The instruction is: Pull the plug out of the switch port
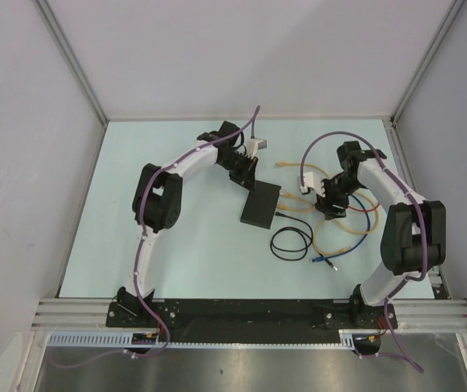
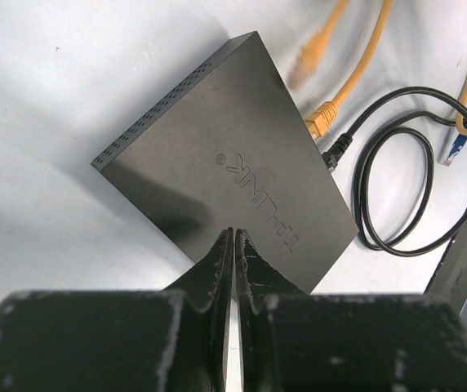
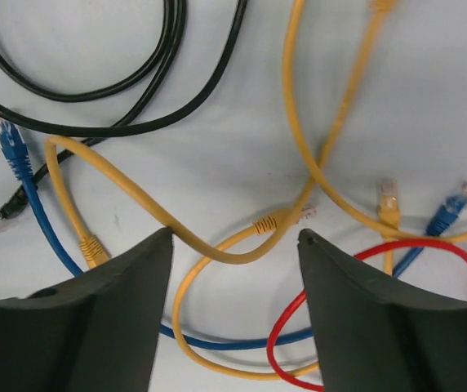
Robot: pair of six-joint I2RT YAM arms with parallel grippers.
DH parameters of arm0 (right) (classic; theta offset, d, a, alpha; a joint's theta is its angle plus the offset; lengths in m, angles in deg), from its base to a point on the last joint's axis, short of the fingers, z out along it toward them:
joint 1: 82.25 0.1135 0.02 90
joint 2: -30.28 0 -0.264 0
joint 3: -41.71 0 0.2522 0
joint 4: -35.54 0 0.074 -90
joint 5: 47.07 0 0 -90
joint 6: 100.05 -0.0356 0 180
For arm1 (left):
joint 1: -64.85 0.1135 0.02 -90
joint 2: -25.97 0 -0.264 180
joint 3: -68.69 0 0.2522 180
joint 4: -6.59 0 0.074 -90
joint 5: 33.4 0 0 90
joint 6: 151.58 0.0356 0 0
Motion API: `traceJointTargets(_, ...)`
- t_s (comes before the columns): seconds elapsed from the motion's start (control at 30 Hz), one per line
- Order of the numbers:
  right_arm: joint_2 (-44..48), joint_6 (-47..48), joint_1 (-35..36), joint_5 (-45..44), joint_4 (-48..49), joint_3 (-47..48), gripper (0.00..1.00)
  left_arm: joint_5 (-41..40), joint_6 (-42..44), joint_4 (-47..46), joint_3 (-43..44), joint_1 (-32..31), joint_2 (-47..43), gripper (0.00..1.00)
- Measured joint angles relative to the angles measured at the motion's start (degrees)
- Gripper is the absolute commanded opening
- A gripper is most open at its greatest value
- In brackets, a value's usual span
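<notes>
The switch [image 1: 260, 204] is a flat black box lying mid-table; in the left wrist view it [image 2: 233, 155] fills the centre. A yellow plug [image 2: 322, 118] and a black plug [image 2: 336, 151] sit against its right long edge. My left gripper [image 2: 233, 232] is shut and empty, tips over the switch's left edge. My right gripper [image 3: 235, 235] is open, low over a tangle of loose cables right of the switch [image 1: 329, 200]. A yellow cable [image 3: 217, 249] runs between its fingers, and a loose yellow plug [image 3: 286, 219] lies just ahead.
A black cable loop [image 1: 291, 243] lies in front of the switch. Red [image 3: 462, 253], blue [image 3: 37, 212] and yellow cables with loose plugs [image 3: 389, 196] are spread right of the switch. White walls enclose the table on the left, back and right.
</notes>
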Motion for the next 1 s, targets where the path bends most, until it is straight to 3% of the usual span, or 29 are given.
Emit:
traceJointTargets(0.2, -1.4, 4.3, 0.4, -2.1, -3.2, -0.5, 0.65, -0.1, 0.0, 0.0, 0.0, 0.0, 0.0, 0.08)
traceJointTargets(0.33, -0.5, 6.6, -0.7, -2.5, -6.4, -0.8, 0.72, -0.1, 0.0, 0.0, 0.0, -0.1, 0.0, 0.08)
traceJointTargets(0.53, 1.8, 6.4, 1.2, -2.3, -4.4, -3.7, 0.72, -0.1, 0.0, -0.1, 0.0, -0.5, 0.0, 0.08)
traceJointTargets(0.57, 1.8, 6.2, 1.6, -2.1, -3.5, -4.0, 0.68, -0.2, 0.0, -0.1, 0.0, -0.5, 0.0, 0.08)
traceJointTargets(0.67, 1.8, 5.0, 3.0, -2.2, -0.6, -4.9, 0.33, -0.2, 0.0, -0.1, 0.0, -0.5, 0.0, 0.08)
traceJointTargets(0.7, 1.7, 5.4, 3.3, -2.3, -0.1, -5.0, 0.15, -0.3, 0.0, -0.1, 0.0, -0.5, 0.0, 0.08)
traceJointTargets(0.73, 1.6, 5.1, 3.8, -2.9, 0.3, -5.0, 0.09, -0.5, 0.0, 0.0, 0.0, -0.5, 0.0, 0.08)
traceJointTargets(0.8, 1.6, 6.0, 4.0, -3.7, 0.3, -5.0, 0.04, -0.7, 0.0, -0.1, 0.0, -0.5, 0.0, 0.08)
traceJointTargets(1.0, 1.6, 11.3, 0.0, -8.2, -7.0, -5.1, 0.05, -1.0, 0.0, 0.0, 0.0, -0.5, 0.0, 0.08)
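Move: Between the open right fingers arches a slack strand of yellow cable, roughly 2 cm back, 1 cm left and 2 cm below the hand point. The cable's far plug lies some 9 cm back and 2 cm right; its just-freed plug is about 6 cm ahead and 12 cm left. The switch is about 20 cm left and 2 cm ahead, all three 6 to 7 cm lower. From the left hand the strand is roughly 21 cm right, 9 cm back, about level. Dipping a centimetre or two while easing back about 3 cm, the right hand then noses left and slightly forward around the yellow strand. The open fingers shut and pinch it, and the hand goes off to the right and back some 4 cm with it, away from the switch, turning about 10 degrees counter-clockwise overall. ##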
